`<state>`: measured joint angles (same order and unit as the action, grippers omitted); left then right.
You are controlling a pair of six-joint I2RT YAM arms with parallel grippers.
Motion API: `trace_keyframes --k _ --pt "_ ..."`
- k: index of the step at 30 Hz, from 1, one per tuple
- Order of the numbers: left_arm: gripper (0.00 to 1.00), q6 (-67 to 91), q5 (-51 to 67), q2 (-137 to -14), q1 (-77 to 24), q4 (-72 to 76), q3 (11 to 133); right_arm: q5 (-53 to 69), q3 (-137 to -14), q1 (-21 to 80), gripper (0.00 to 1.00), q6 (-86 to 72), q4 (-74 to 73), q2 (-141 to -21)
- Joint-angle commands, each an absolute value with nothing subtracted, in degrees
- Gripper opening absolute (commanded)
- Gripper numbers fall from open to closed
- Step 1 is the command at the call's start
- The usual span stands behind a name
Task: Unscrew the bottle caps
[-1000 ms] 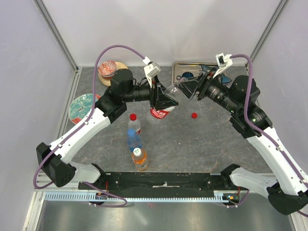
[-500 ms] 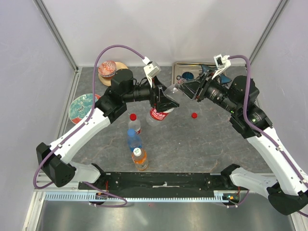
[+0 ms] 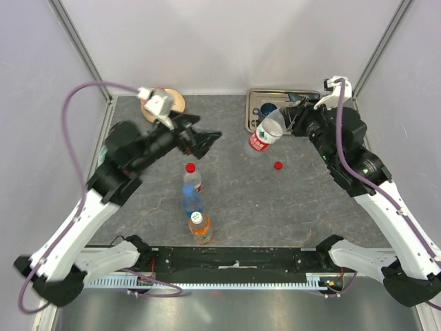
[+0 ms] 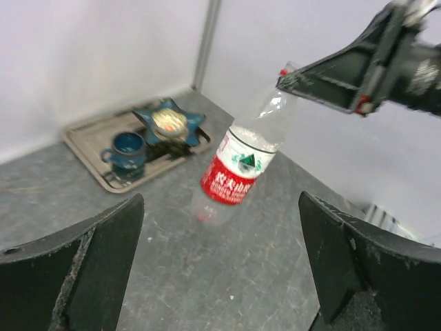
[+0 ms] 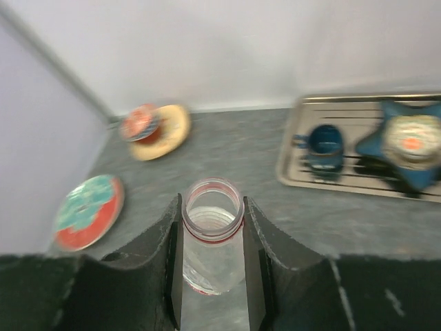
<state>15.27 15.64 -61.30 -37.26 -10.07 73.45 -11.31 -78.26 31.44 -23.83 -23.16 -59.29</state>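
Observation:
My right gripper (image 3: 285,123) (image 5: 212,231) is shut on the neck of a clear bottle with a red label (image 3: 266,135) (image 5: 211,241) (image 4: 240,164). It holds the bottle tilted above the table. The bottle's mouth is open, with no cap on it. A loose red cap (image 3: 278,165) lies on the table below it. My left gripper (image 3: 209,140) (image 4: 220,276) is open and empty, well left of that bottle. Three capped bottles stand in a row near the front: red-capped (image 3: 192,176), blue (image 3: 191,200) and orange (image 3: 200,227).
A metal tray (image 3: 252,110) (image 5: 289,162) at the back right holds a blue cup (image 5: 322,146) (image 4: 129,147) and a blue star-shaped dish (image 5: 408,141) (image 4: 168,123). Two plates sit at the left: one at the back (image 3: 173,96) (image 5: 157,128), one by the wall (image 5: 88,210).
The left gripper opened, let go of the bottle and drew back to the left. The right gripper closed on the neck and carried the bottle right, toward the tray.

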Motion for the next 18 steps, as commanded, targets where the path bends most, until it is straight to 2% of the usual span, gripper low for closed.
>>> trace_keyframes --k 1,5,11,18 --pt "1.00 13.4 1.6 -49.7 -37.2 -5.4 65.8 -39.0 -77.2 31.6 0.00 -17.9 -25.1 -62.7" --pt "1.00 12.8 1.0 -44.1 -37.2 -4.7 62.2 -44.8 -70.4 31.6 0.00 -12.1 -15.6 -64.1" --pt "1.00 13.3 2.1 -43.9 -37.2 -7.7 60.8 -55.8 -66.4 31.5 0.00 -5.3 -5.5 -69.5" --pt "1.00 13.3 2.6 -40.6 -37.2 -7.5 57.3 -55.9 -60.5 29.0 0.00 -1.5 9.7 -72.0"
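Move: The right hand grips the uncapped bottle by its neck and is taking it to open table about 10 cm ahead, 11 cm right and 41 cm below. The loose red cap lies 7 cm ahead and 4 cm right of that hand, on the table; the tray's middle is some 28 cm ahead and 10 cm right. From the empty left hand, the standing red-capped bottle is about 4 cm ahead, 9 cm left and 32 cm lower, the blue-capped one 3 cm back and 8 cm left. With its fingers still shut on the neck, the right hand carries the uncapped bottle down about 11 cm, right some 10 cm and forward 7 cm, the sinking easing off at the end, while the wrist turns nearly 40 degrees clockwise and rolls its left side down to bring the leaning bottle towards upright over the table in front of the tray. The left hand, already open and clear of the bottle, swings left and a little back while rising, turning slightly counter-clockwise, then sinks about 6 cm from its highest point towards the standing red-capped bottle, touching nothing at the end. ##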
